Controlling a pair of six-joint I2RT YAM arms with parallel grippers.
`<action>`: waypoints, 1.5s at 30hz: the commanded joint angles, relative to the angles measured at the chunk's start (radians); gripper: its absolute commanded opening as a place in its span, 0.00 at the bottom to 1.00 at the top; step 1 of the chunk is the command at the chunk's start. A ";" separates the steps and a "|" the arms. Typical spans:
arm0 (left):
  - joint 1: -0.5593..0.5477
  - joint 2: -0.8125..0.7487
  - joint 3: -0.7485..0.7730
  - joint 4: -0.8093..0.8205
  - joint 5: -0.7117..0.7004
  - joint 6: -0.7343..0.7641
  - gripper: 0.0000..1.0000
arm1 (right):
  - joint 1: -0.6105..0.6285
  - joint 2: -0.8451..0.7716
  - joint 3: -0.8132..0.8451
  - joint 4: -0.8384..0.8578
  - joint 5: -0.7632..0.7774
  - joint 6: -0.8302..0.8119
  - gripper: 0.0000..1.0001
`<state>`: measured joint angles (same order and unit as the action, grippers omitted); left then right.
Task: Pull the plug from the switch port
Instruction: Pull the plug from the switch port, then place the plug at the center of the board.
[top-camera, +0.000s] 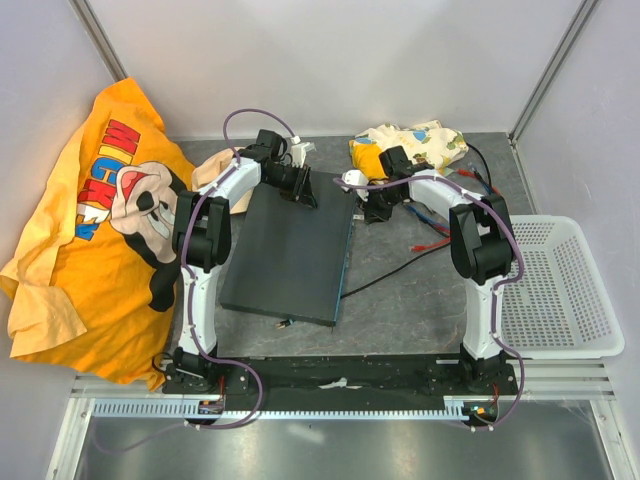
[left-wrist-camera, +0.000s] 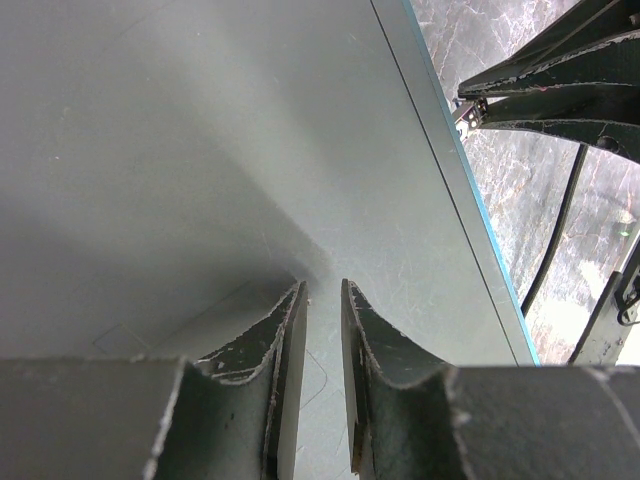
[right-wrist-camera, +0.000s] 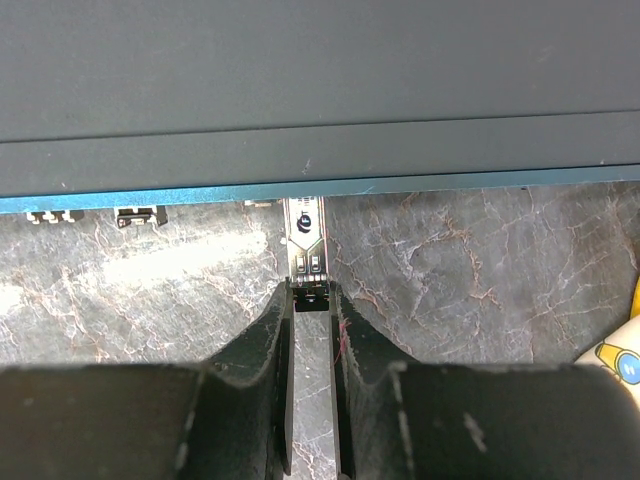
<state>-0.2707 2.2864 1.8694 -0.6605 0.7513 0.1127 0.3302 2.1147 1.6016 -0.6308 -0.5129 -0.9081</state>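
The switch is a flat dark grey box lying mid-table, its teal edge facing right. A small silver plug sticks out of a port on that edge. My right gripper is shut on the plug's black outer end, fingertips on both sides; in the top view it sits at the switch's far right corner. My left gripper rests over the far end of the switch's top face, jaws a narrow gap apart with nothing between them. The right gripper's fingers show at the left wrist view's upper right.
An orange Mickey shirt covers the left side. A white mesh basket stands at the right. A patterned yellow cloth lies at the back. A black cable and red and blue cables trail right of the switch.
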 joint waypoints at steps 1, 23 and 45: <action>-0.004 0.015 -0.021 0.021 -0.056 -0.007 0.29 | -0.017 -0.009 0.024 0.010 0.074 -0.058 0.00; -0.018 0.025 0.001 0.029 -0.033 -0.007 0.29 | -0.218 -0.272 -0.164 0.316 0.132 0.603 0.00; -0.018 0.008 -0.010 0.019 -0.043 -0.005 0.29 | -0.281 -0.139 -0.091 0.152 0.473 0.491 0.00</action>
<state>-0.2764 2.2864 1.8668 -0.6476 0.7540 0.1127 0.0731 1.9324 1.4326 -0.3954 -0.0399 -0.2512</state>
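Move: The right hand already grips the plug, the silver module, half drawn out; its port mouth in the switch's edge is about 3 cm to the left, 1 cm ahead and level. Clear table to take it to lies some 18 cm right and 5 ahead, 3 below. The blue cable plug sits 10 cm right and 3 ahead, red cable plugs 13 right and 9 back, both 2 cm lower. From the left hand the port is roughly 11 cm right, 2 back, 4 below. Keeping its pinch on the plug's outer end, the right hand draws it straight away from the switch edge, rightward with a slight drift back, gathering speed over the first 13 cm or so. It then lifts to about 7 cm above its start while swinging forward and farther right and turning some 60 degrees clockwise, and finally sinks about halfway down again over the table by the blue cable, ending roughly 18 cm right of where it began, fingers still shut. ##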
